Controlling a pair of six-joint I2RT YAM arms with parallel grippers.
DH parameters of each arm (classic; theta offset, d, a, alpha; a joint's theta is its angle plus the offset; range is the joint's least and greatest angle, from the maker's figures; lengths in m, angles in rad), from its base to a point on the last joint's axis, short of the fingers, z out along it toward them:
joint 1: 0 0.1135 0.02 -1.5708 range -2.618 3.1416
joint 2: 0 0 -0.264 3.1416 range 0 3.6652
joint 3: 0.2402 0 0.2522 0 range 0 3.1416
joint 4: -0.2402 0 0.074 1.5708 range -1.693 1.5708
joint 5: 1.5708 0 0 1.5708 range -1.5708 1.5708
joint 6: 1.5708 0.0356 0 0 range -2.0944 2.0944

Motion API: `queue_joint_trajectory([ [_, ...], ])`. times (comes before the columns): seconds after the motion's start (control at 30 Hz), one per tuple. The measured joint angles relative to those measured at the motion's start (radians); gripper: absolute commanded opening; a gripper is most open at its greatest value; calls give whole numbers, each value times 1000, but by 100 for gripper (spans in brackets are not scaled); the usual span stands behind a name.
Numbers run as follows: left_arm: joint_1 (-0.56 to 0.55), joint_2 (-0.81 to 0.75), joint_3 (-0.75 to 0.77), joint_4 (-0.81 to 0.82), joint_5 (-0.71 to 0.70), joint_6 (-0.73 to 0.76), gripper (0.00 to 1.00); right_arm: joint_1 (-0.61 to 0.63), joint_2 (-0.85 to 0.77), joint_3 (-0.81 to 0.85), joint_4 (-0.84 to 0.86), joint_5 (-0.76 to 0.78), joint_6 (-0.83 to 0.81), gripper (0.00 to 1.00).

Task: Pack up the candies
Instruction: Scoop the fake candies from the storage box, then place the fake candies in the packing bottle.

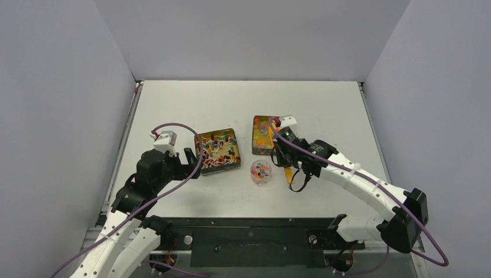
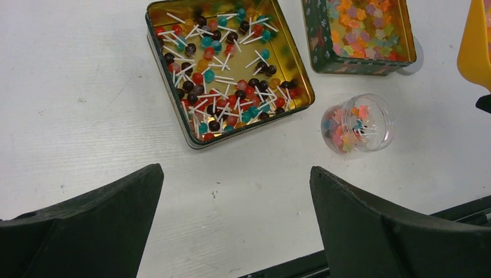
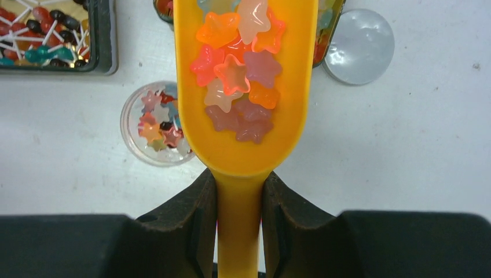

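My right gripper [image 3: 239, 179] is shut on the handle of an orange scoop [image 3: 243, 153]. The scoop carries a heap of star-shaped candies [image 3: 234, 75] and hangs just right of a small clear cup [image 3: 126, 130], clear of its rim. The cup holds a few star candies and stands on the table [image 1: 253, 174]. Behind it a tin [image 2: 359, 66] is full of star candies [image 2: 365, 26]. A second tin [image 2: 255, 123] to the left holds lollipop candies [image 2: 226, 69]. My left gripper [image 2: 234, 168] is open and empty, over bare table in front of the lollipop tin.
A clear round lid [image 3: 359, 46] lies on the table at the right of the star tin. The scoop's handle end [image 1: 289, 174] sticks out toward the near edge. White walls close the table on three sides, and a black rail runs along the near edge.
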Motion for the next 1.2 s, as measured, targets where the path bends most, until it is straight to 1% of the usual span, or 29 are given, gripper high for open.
queue_joint_trajectory([
  [0.27,0,5,-9,6,20,1,96,108,-35,0,-142,-12,42,0],
  [0.53,0,-2,-10,7,42,2,96,204,-29,2,-259,-74,61,0],
  [0.9,0,-9,-10,7,56,3,96,229,71,43,-355,-189,38,0],
  [1.2,0,-25,-12,8,61,7,96,227,179,129,-434,-256,7,0],
])
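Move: The right hand holds the loaded yellow scoop. The clear round storage box lies about 8 cm to its left, 2 cm back and 11 cm lower. The tin of star candies is some 15 cm ahead and 4 cm left, the clear lid about 11 cm ahead and 9 cm right, and the lollipop tin about 7 cm ahead and 25 cm left. From the left hand, the storage box is roughly 6 cm ahead, 22 cm right and 13 cm below. Keeping its pinch on the scoop's neck, the right hand draws back about 13 cm, sinking slightly, quickly at first and then easing off. Its wrist tips the fingers some 30 degrees nearer to straight down and turns counter-clockwise, so the blade swings back and left from the star-candy tin towards the storage box's mouth. ##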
